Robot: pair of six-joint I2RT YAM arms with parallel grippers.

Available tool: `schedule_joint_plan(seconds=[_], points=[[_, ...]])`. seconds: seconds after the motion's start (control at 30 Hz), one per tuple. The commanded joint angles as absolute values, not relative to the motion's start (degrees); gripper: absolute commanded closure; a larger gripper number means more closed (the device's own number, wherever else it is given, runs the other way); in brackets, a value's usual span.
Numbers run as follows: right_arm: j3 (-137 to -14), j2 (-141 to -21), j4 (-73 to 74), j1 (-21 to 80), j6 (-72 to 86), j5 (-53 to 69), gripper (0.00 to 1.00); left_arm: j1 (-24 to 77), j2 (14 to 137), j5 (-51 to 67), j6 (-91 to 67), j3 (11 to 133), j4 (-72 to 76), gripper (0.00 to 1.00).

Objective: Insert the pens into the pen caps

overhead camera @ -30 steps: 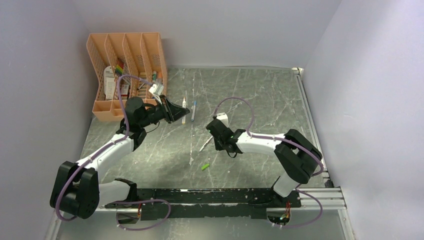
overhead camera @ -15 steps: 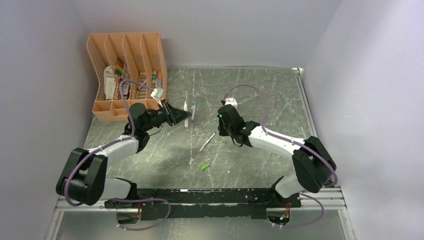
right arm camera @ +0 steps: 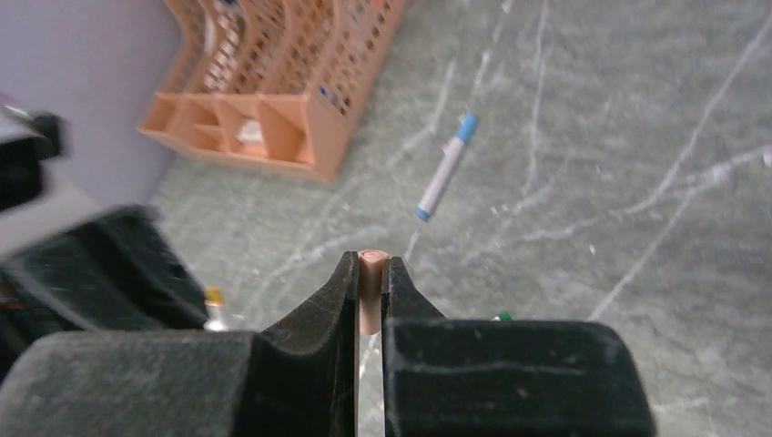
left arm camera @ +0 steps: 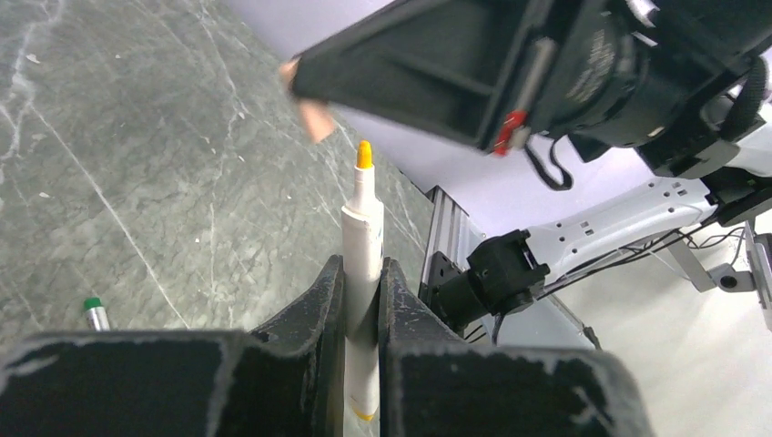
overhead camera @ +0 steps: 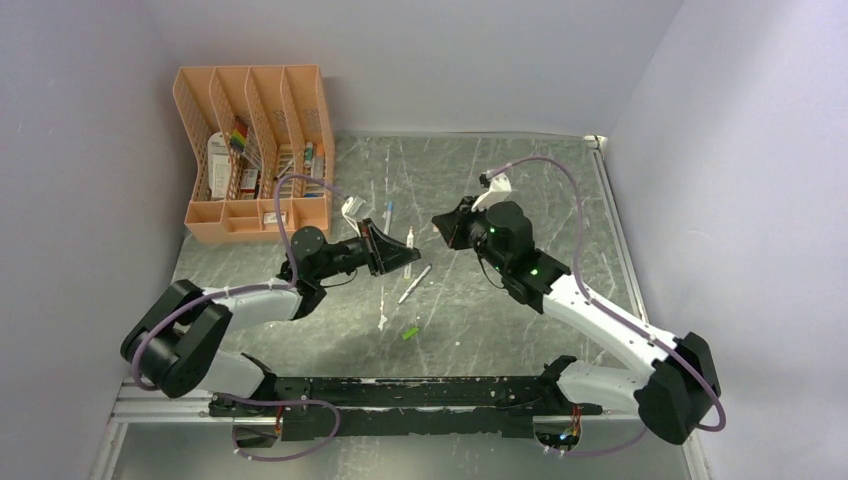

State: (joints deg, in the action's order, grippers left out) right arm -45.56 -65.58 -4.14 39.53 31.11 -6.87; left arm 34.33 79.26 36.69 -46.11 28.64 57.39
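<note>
My left gripper (overhead camera: 406, 244) (left arm camera: 362, 271) is shut on a white pen (left arm camera: 364, 232) whose orange tip (left arm camera: 364, 155) points up out of the jaws. My right gripper (overhead camera: 441, 226) (right arm camera: 370, 264) is shut on the orange-pink pen cap (right arm camera: 370, 284) (left arm camera: 315, 118). The cap's open end faces the pen tip across a short gap. A green-tipped pen (overhead camera: 414, 284) (left arm camera: 94, 313) lies on the table below both grippers. The green cap (overhead camera: 410, 333) lies nearer the bases. A pen with the blue cap on it (overhead camera: 388, 211) (right arm camera: 445, 170) lies behind the left gripper.
A peach mesh organiser (overhead camera: 252, 150) (right arm camera: 273, 109) with stationery stands at the back left by the wall. The grey marbled table (overhead camera: 520, 190) carries long white scratch streaks. A black rail (overhead camera: 420, 392) runs along the near edge between the arm bases.
My left gripper has carried the orange-tipped pen rightwards to the table's middle. My right gripper has swung back and turned, so the cap now faces the pen tip.
</note>
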Motion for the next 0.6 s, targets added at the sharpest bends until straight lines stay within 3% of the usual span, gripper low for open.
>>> schedule_joint_plan(seconds=[0.0,0.57], points=[[-44.93,-61.52,-10.03,39.38,30.01,-5.66,1.00,35.85,81.87,33.49,-49.27,27.15,71.82,0.93],[-45.06,-58.00,-12.31,39.38,29.23,-1.09,1.00,41.06,84.98,32.67,-44.94,33.27,66.21,0.93]])
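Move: The peach cap in the right fingers is about 6 cm ahead of the left hand, 5 cm to its right and roughly level; the left hand holds the white pen with its orange tip slanting forward and up. That pen is some 6 cm back and 5 cm left of the right hand, about 1 cm lower. On the table, around 21 cm below the left hand, a silver pen lies 4 cm back and 1 cm right, a blue-capped pen 9 cm ahead and 5 cm left. The cap goes up about 6 cm in the right fingers, quickly at first and then easing, while that hand tips its fingers up some 10 degrees and drifts slightly back. The left hand carries the pen about 3 cm to the right and a little back, rising slightly late on, bringing the orange tip in beneath the cap. Both grips hold; cap and pen don't touch yet. ##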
